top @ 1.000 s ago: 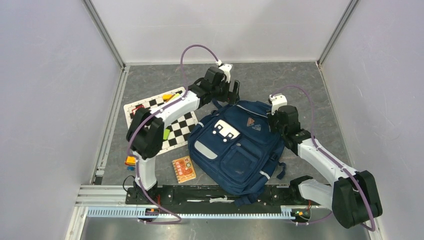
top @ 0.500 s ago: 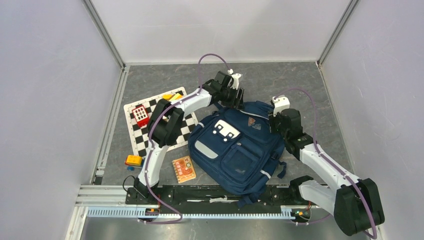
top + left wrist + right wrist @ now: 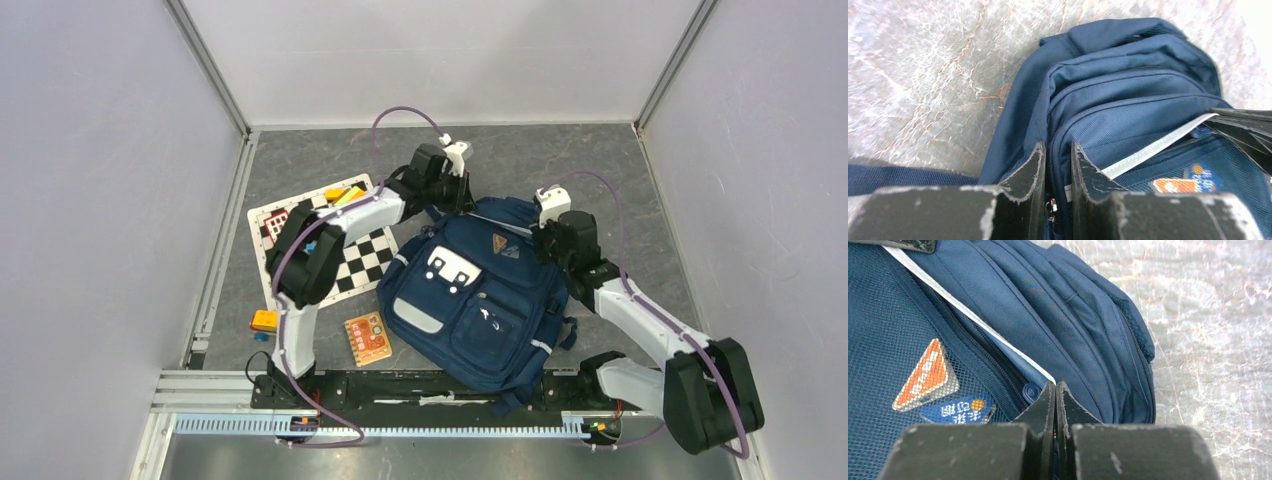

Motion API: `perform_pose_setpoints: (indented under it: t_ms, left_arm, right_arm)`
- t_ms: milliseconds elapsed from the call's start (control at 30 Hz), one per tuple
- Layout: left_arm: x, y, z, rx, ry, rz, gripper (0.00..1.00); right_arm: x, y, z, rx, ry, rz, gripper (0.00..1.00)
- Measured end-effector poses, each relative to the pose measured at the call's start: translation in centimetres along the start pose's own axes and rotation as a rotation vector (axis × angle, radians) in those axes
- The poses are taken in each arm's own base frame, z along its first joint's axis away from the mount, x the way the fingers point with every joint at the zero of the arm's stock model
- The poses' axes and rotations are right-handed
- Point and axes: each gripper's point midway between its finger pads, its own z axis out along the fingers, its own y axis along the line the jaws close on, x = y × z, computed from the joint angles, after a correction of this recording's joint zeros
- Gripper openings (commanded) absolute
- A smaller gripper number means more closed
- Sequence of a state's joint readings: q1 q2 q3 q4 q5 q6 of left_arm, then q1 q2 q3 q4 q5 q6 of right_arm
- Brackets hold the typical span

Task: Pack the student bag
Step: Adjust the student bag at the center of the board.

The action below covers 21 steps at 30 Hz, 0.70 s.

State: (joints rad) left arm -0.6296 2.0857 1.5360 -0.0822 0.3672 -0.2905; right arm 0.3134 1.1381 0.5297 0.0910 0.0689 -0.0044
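The student bag [image 3: 480,300], navy blue with a white patch and a triangular logo, lies face up in the middle of the floor. My left gripper [image 3: 452,190] is at its top left corner. In the left wrist view that gripper [image 3: 1058,147] is closed narrowly on a ridge of the bag [image 3: 1128,90], with a metal zip pull [image 3: 1050,206] between the fingers. My right gripper [image 3: 548,235] is at the bag's top right. In the right wrist view it [image 3: 1055,385] is shut, its tips pressed together against the bag [image 3: 1058,305] by a zip line.
A checkered mat [image 3: 350,255] lies left of the bag, under the left arm, with a yellow piece [image 3: 343,193] at its far edge. An orange booklet [image 3: 367,338] and a small orange toy [image 3: 264,320] lie near the front left. Walls enclose the floor on three sides.
The left gripper has gone from wide open to closed on the bag's top edge. The right gripper has shut fully. The bag has swung, its top shifting left and its bottom right.
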Motion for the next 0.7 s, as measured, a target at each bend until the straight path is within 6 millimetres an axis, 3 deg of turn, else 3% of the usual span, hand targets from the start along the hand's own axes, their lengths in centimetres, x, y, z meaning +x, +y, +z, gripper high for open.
perform_pose_setpoints:
  t_ms: [167, 333, 367, 533, 700]
  left_arm:
    - [-3.7, -3.0, -5.4, 0.018, -0.143, 0.01, 0.02]
    - [-8.3, -6.8, -11.9, 0.075, -0.335, 0.06, 0.02]
    - [-9.2, -7.8, -14.0, 0.099, -0.412, 0.081, 0.02]
    - [-8.7, -9.1, -18.4, 0.131, -0.548, 0.111, 0.02]
    - [-6.2, -9.8, -19.5, 0.167, -0.559, 0.114, 0.02]
  right_arm:
    - [-3.8, 0.5, -2.1, -0.042, -0.128, 0.007, 0.0]
    - [-10.0, 0.8, -4.9, -0.083, -0.289, -0.006, 0.0]
    - [-11.4, 0.9, -5.6, -0.097, -0.33, -0.012, 0.0]
    - [-14.9, 2.1, -9.2, -0.164, -0.502, -0.035, 0.0]
    - [-13.5, 2.8, -10.3, -0.19, -0.526, -0.039, 0.0]
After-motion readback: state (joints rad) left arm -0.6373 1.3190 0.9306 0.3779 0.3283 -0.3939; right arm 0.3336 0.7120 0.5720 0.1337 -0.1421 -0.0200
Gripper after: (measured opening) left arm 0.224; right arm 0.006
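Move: Behind the left hand, which already grips a fold at the far-left end of the student bag, lies the bag's middle, some 20 cm back, 3 cm to its right and 6 cm below. From there the checkered mat is about 8 cm back and 30 cm left, and the orange book roughly 29 cm back and 21 cm left, both about 10 cm lower. From the right hand, already pinching the white-striped edge, the bag's middle is about 11 cm back, 15 cm left and 6 cm below; its bear flap is 4 cm back and 20 cm left. Hoisting the bag's far end between them, both hands keep their grips and rise quickly, about 20 cm on the left and 17 cm on the right, easing off at the top. The left also draws back some 10 cm and leftward; the right drifts slightly back and left late on. Both wrists tip the fingers upward, roughly 30 degrees. ##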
